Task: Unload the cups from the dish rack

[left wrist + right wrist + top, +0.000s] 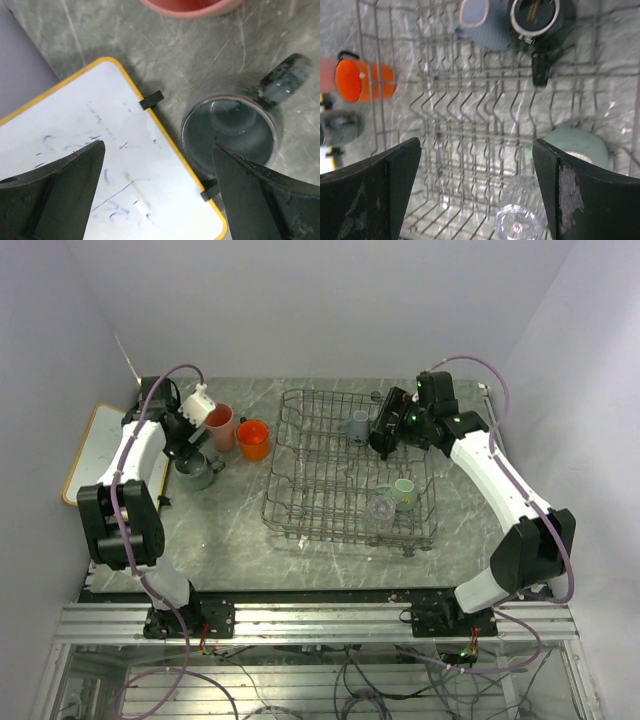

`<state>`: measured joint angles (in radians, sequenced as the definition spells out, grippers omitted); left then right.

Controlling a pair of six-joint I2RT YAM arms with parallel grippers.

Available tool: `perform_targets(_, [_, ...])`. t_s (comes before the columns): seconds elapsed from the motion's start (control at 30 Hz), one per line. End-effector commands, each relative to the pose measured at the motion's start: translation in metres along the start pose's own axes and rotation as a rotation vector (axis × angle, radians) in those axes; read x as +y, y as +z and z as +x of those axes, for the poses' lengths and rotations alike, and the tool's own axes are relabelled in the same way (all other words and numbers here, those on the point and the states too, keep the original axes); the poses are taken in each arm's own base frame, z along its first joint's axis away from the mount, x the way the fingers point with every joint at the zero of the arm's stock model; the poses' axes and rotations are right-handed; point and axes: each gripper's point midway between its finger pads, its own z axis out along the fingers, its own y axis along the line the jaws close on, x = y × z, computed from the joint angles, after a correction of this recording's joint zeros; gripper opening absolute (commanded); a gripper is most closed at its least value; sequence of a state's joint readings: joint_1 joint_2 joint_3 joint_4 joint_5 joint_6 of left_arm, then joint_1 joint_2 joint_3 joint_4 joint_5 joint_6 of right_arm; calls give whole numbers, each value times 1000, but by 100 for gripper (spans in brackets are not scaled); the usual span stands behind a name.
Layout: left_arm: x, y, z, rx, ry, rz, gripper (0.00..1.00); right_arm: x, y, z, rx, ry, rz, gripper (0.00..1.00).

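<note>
The grey wire dish rack (310,455) sits mid-table. In it are a grey mug (358,426), a mint-green mug (402,493) and a clear glass (381,507). The right wrist view shows the rack (460,115), the grey mug (476,17), a black mug, the mint mug (575,145) and the glass (520,222). My right gripper (383,440) (477,165) hovers open above the rack's far part. Left of the rack stand a pink tumbler (220,427), an orange mug (253,439) and a second grey mug (197,471) (230,132). My left gripper (190,450) (160,170) is open just above that mug.
A white board with a yellow-wood frame (95,450) (100,165) lies at the table's left edge, close beside the grey mug. Walls close in the table on the left, far and right sides.
</note>
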<state>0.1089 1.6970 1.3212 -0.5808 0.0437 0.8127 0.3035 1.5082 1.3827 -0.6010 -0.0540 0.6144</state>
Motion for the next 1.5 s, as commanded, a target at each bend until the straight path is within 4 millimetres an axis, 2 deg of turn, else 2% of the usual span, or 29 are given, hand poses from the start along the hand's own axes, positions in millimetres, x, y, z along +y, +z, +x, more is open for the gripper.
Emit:
perform_targets(0.0, [6, -62, -29, -96, 21, 33, 99, -23, 18, -28, -72, -31, 156, 93])
perform_targets(0.13, [-9, -104, -38, -149, 33, 104, 99, -35, 40, -40, -92, -61, 241, 93])
perform_targets(0.3, [-41, -133, -39, -212, 19, 200, 99, -52, 72, -31, -50, -156, 353, 88])
perform_targets(0.53, [-84, -133, -30, -216, -4, 309, 99, -66, 111, -4, -3, -254, 433, 84])
perform_targets(0.7, [-106, -137, -29, -213, 13, 331, 99, -81, 130, -1, -13, -290, 485, 78])
perform_targets(0.8, [-110, -144, -31, -232, 2, 346, 99, -84, 140, 0, -18, -311, 487, 72])
perform_targets(0.97, [-107, -156, -43, -285, -32, 332, 98, -86, 144, -1, -44, -314, 488, 55])
perform_targets(1.1, [-110, -166, -52, -324, -46, 360, 99, -86, 147, 0, -54, -314, 479, 45])
perform_targets(1.17, [-109, -167, -55, -333, -56, 361, 99, -87, 147, 2, -55, -310, 477, 36])
perform_targets(1.33, [-108, -169, -57, -340, -60, 356, 100, -87, 141, 2, -68, -301, 474, 14])
perform_targets(1.47, [-108, -168, -57, -343, -53, 351, 100, -80, 128, -8, -101, -294, 462, 0])
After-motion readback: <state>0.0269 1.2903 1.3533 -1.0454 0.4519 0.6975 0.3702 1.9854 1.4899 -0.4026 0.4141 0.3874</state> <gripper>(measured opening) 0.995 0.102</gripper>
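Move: The black cup in the rack stands about 14 cm ahead of the right hand, 3 cm to its right and 14 cm lower, its handle towards the robot. The blue cup is level with it, 8 cm to its left; the green cup lies 3 cm back and 8 cm right of the hand, some 15 cm below. From the left hand the black cup is roughly 12 cm ahead and 60 cm right; the grey mug stands 6 cm right, 8 cm below. Right hand reaches forward, then down about 14 cm to pinch the black cup's handle; left rises, retreats back-right. ##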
